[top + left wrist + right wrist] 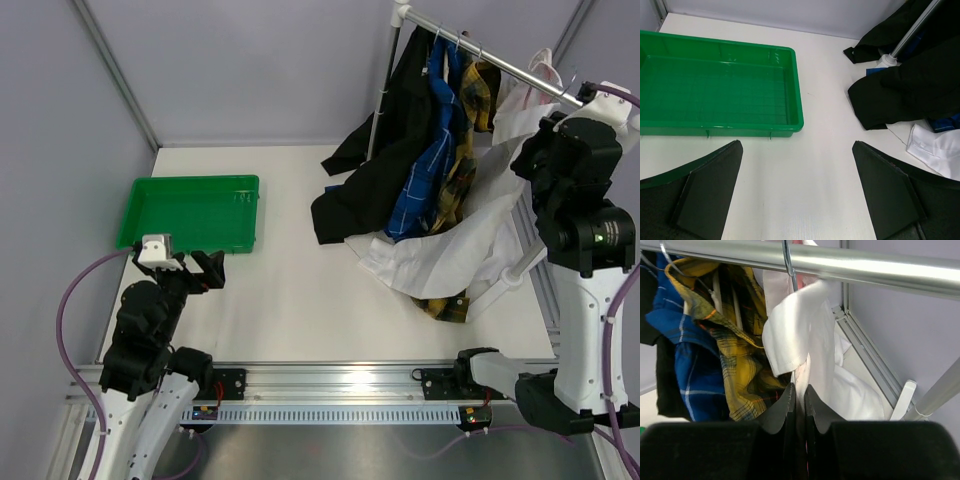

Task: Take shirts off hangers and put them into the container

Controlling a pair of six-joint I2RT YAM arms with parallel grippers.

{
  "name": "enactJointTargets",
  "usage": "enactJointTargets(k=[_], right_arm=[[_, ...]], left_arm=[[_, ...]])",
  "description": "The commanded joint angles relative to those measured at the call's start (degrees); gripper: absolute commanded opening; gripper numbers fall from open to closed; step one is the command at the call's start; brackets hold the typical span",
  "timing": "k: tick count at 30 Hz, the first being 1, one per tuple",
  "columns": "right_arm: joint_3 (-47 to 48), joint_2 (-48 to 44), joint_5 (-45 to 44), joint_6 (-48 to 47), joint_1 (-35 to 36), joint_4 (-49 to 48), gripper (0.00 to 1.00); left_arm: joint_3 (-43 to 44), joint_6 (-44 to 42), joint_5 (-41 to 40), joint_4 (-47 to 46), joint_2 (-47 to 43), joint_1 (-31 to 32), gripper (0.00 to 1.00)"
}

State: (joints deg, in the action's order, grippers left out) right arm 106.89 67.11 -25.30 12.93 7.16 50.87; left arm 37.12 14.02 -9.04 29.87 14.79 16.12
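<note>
Four shirts hang from hangers on the rail: black, blue plaid, yellow-and-black plaid and white, their tails trailing on the table. My right gripper is raised just under the rail and shut on a fold of the white shirt below its collar. That shirt's wire hanger hook sits over the rail. The green container lies at the left. My left gripper hovers open just in front of the container, holding nothing.
The rail's upright post stands behind the black shirt, its white foot on the table. Grey walls close the back and sides. A metal frame runs along the right edge beneath the white shirt.
</note>
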Motion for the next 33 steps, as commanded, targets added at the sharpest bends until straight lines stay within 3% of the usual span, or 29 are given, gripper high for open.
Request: enactJointTargets(k=[1,18,26,33], right_arm=[[0.3,-4.0,3.8,-1.4,0.0,-5.0,0.0],[-10.7,-22.6,21.2,-2.1,0.0,6.0,0.0],[-15.6,-26.5,25.6,-2.3,0.0,12.1,0.0],[-14.7,-31.6,39.8,-5.0,0.0,10.7,0.0]], left_arm=[[-0.2,0.7,-0.3,-3.0,-1.2,0.3,0.99],[-0.2,0.6,-0.5,-3.0,-1.3,0.4,0.99],[0.0,0.5,-0.8,-3.0,-0.4,0.4,0.99],[0.2,0.4,-0.5,-3.1,0.8,0.4,0.99]])
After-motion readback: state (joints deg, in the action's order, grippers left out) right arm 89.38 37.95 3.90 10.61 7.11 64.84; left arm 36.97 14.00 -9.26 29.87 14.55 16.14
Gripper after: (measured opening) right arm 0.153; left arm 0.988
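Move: The right hand already pinches the white shirt by its upper part, with the hanger still inside. The rail crosses about 8 cm ahead of this hand and 8 cm above; the yellow plaid shirt hangs some 16 cm ahead, 4 cm left and 12 cm lower. The green container lies roughly 69 cm left, 19 cm ahead and 45 cm below; from the open, idle left hand it is about 27 cm ahead, 14 cm left and 24 cm down. Keeping its pinch on the white shirt, the right hand draws back towards its base by about 15 cm, away from the rail, bringing the hanger out with the shirt. After a slight first rise it sinks while drifting left, ending some 7 cm lower and 7 cm farther left, and the wrist swings about 30 degrees counter-clockwise until the fingers face roughly forward, more towards the container side. ##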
